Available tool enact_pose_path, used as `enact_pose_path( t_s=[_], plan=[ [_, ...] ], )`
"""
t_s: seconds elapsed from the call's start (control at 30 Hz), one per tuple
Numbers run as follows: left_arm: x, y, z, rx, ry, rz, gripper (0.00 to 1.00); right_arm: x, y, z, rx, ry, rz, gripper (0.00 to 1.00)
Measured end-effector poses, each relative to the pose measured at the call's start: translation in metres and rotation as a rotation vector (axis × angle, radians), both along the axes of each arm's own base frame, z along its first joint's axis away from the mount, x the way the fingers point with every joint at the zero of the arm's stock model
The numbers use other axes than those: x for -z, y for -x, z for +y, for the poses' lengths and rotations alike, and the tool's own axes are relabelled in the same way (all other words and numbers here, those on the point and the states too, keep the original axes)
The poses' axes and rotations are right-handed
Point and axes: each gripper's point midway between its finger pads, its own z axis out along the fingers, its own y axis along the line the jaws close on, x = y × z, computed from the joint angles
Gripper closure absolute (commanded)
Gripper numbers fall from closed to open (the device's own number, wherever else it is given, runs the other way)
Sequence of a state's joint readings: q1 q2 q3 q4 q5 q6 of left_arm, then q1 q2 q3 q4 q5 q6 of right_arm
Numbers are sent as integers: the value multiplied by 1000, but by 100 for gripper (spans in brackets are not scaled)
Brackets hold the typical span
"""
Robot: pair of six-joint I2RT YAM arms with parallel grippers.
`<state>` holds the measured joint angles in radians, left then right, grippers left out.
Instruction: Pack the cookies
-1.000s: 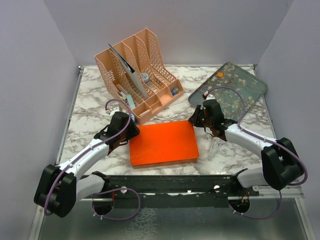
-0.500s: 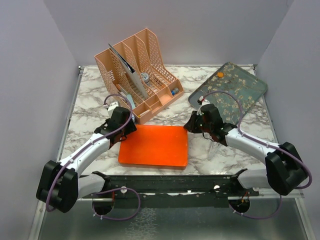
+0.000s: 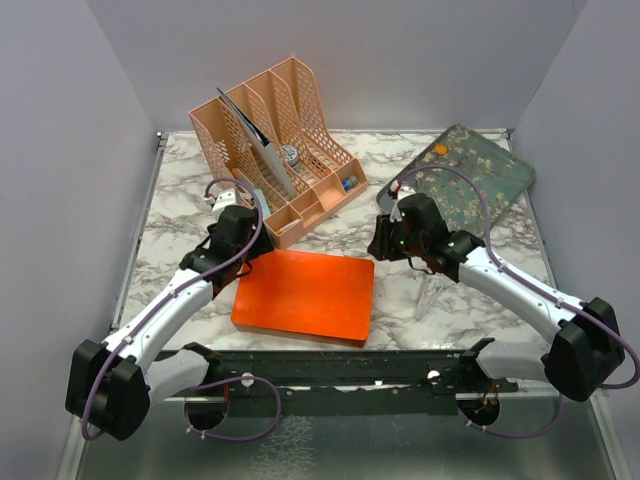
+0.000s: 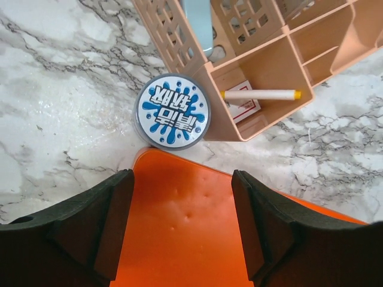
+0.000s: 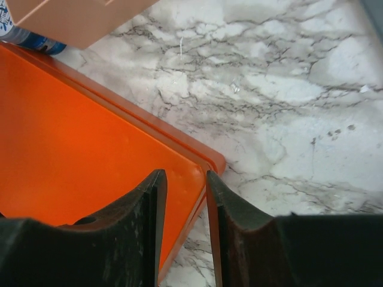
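One small orange round cookie (image 3: pixel 440 150) lies on the green floral tray (image 3: pixel 480 180) at the back right; other cookies are out of view. A flat orange box (image 3: pixel 303 295) lies on the marble between my arms. My left gripper (image 3: pixel 245 250) hovers over its far left corner, jaws wide open, nothing held (image 4: pixel 182 177). My right gripper (image 3: pixel 382 245) hovers near the far right corner, and its jaws (image 5: pixel 185 174) are partly open above the orange box's rim (image 5: pixel 206 164). A round blue-and-white tin (image 4: pixel 172 110) sits just beyond the box against the organizer.
A peach desk organizer (image 3: pixel 275 145) holding papers and small items stands at the back left; a white marker (image 4: pixel 260 94) lies in its front compartment. Marble tabletop (image 3: pixel 180 210) extends left, walls close on three sides.
The orange box has shifted left and toward the near edge. My right jaws have opened off its rim. The left jaws have widened and that gripper has drawn back toward the organizer.
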<state>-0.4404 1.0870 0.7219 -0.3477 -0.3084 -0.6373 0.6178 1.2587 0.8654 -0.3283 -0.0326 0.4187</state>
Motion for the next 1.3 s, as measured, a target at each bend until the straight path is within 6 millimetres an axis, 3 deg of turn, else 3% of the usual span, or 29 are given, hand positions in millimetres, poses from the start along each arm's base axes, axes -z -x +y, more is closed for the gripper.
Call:
enact_pose_path(
  t_s=[0.13,0.3,0.57,0.9,1.07,1.23,1.3],
  plan=[
    [-14,0,0,22,-3,-42,27,-20,-3,-2,-15,45,-38,72],
    [-23,3,0,49,-2,-69,27,-19,9,2,-55,130,-14,79],
    [-12,10,0,87,-38,-18,26,1,17,2,-75,295,65,87],
    [1,13,-1,127,-68,30,25,-15,11,13,-93,360,52,99],
    [2,14,-1,132,-75,34,25,0,13,13,-104,395,87,99],
    [2,15,-1,137,-79,36,25,40,21,1,-91,486,176,100],
    [3,15,-1,137,-80,37,25,39,19,1,-77,485,170,100]
  ],
)
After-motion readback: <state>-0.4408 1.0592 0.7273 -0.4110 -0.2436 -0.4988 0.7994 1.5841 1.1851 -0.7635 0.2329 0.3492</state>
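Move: My right hand, fingers part open, hangs about 4 cm above the lid's far right corner, which is 1 cm back and 1 cm right of it. From this hand the silver sticks lie some 8 cm back and 13 cm right, and the tray about 17 cm ahead and 20 cm right. From my left hand the lid's far left corner is about 2 cm ahead, 3 cm left and 5 cm below; the round tub is 6 cm ahead and 1 cm left. I shut my right fingers completely while the hand bobs a couple of centimetres above the lid and draws slightly back, rolling some 30 degrees so its left side dips. Then I drive the closed tips down about 5 cm onto the lid by its far right corner. My left hand, still open, lifts about 2 cm, sinks back over the lid and eases 1.5 cm back. ##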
